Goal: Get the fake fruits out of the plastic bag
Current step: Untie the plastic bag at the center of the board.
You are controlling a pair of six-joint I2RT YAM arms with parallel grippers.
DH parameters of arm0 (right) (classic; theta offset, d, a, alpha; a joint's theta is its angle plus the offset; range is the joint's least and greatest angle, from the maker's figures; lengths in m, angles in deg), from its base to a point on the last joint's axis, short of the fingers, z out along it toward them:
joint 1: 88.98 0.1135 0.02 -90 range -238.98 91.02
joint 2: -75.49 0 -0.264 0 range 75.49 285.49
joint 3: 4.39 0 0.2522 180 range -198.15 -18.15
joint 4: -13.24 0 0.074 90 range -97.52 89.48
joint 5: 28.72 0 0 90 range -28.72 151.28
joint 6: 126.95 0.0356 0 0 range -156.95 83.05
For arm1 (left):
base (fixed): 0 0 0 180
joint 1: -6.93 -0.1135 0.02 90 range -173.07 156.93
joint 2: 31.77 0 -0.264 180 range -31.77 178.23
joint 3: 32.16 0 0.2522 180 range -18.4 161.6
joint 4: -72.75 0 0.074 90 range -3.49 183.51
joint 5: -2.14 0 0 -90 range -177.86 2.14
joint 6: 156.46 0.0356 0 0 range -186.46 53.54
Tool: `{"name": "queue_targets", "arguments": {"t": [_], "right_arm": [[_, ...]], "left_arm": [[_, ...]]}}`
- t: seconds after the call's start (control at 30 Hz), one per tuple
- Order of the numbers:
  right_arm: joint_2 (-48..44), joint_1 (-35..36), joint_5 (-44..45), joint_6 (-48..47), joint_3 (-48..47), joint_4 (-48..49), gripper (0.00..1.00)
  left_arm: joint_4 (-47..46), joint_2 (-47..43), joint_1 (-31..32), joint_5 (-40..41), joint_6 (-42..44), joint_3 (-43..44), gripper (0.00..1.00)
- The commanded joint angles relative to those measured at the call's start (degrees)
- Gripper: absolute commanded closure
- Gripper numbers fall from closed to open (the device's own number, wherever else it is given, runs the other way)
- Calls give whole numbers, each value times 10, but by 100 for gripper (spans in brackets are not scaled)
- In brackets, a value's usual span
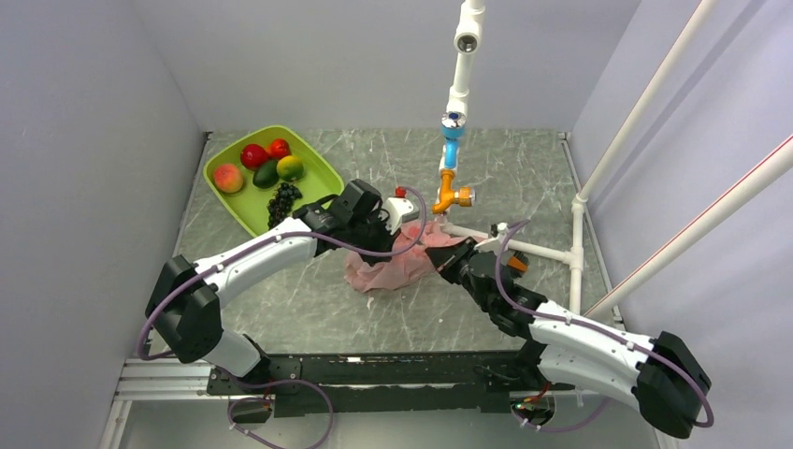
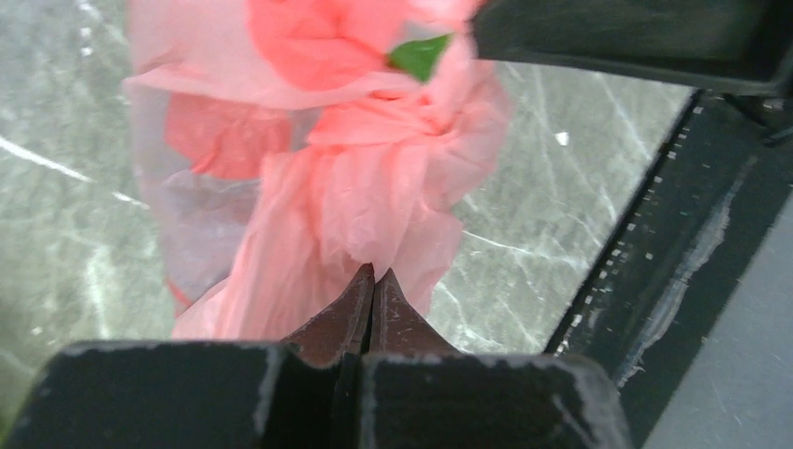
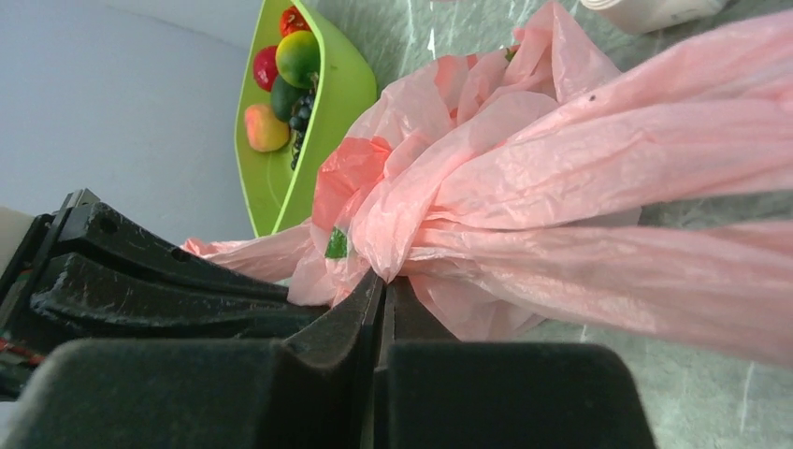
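Observation:
The pink plastic bag (image 1: 388, 269) lies crumpled on the marble table between my two grippers. My left gripper (image 1: 400, 227) is at its far left edge, and in the left wrist view (image 2: 374, 272) its jaws are shut on a gathered fold of the bag (image 2: 374, 187). My right gripper (image 1: 449, 265) is at the bag's right side, and in the right wrist view (image 3: 385, 279) its jaws are shut on bunched film of the bag (image 3: 561, 159), which is pulled taut to the right. The brown-orange oval, the reddish-brown grape bunch and the plum-like fruit are hidden from view.
A green tray (image 1: 323, 166) at the back left holds a peach, red fruits, an avocado, a lime and dark grapes; it also shows in the right wrist view (image 3: 351, 89). A white pipe frame with blue and orange fittings (image 1: 452, 140) stands just behind the bag.

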Motion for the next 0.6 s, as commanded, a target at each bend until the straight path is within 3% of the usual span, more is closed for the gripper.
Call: {"name": "queue_targets", "arguments": {"t": [0.0,0.27,0.4,0.5,0.57], "right_arm": [[-57,-3,73,54,-12,-99,100],[-208,-26,120,75,22,-243,100],[-229,-58,51,7,26,-245,100],[-229,-81,-41,-52,43,-193,100],[-224,-94,-101,-80,53,-156,100]], "left_arm": [[6,-35,-2,124,-6,11,100],[-6,-80,-43,135,-11,-6,100],[-12,-96,-47,98,-2,-11,100],[-20,-103,-48,52,2,-16,100],[-25,-105,-47,29,1,-16,93]]}}
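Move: Both hands already hold the pink bag. Its bunched knot lies about 7 cm to the left hand's right, level ahead and 1 cm lower, and about 2 cm to the right hand's left, also level ahead and 1 cm lower. From the right hand, the white pipe's elbow on the board is some 6 cm ahead, 3 cm right and 8 cm below. The green bin is roughly 19 cm ahead of the left hand, 27 cm left and 9 cm lower. Still gripping, both hands pull the bag apart: right about 7 cm right, left 4 cm up, left and forward. ##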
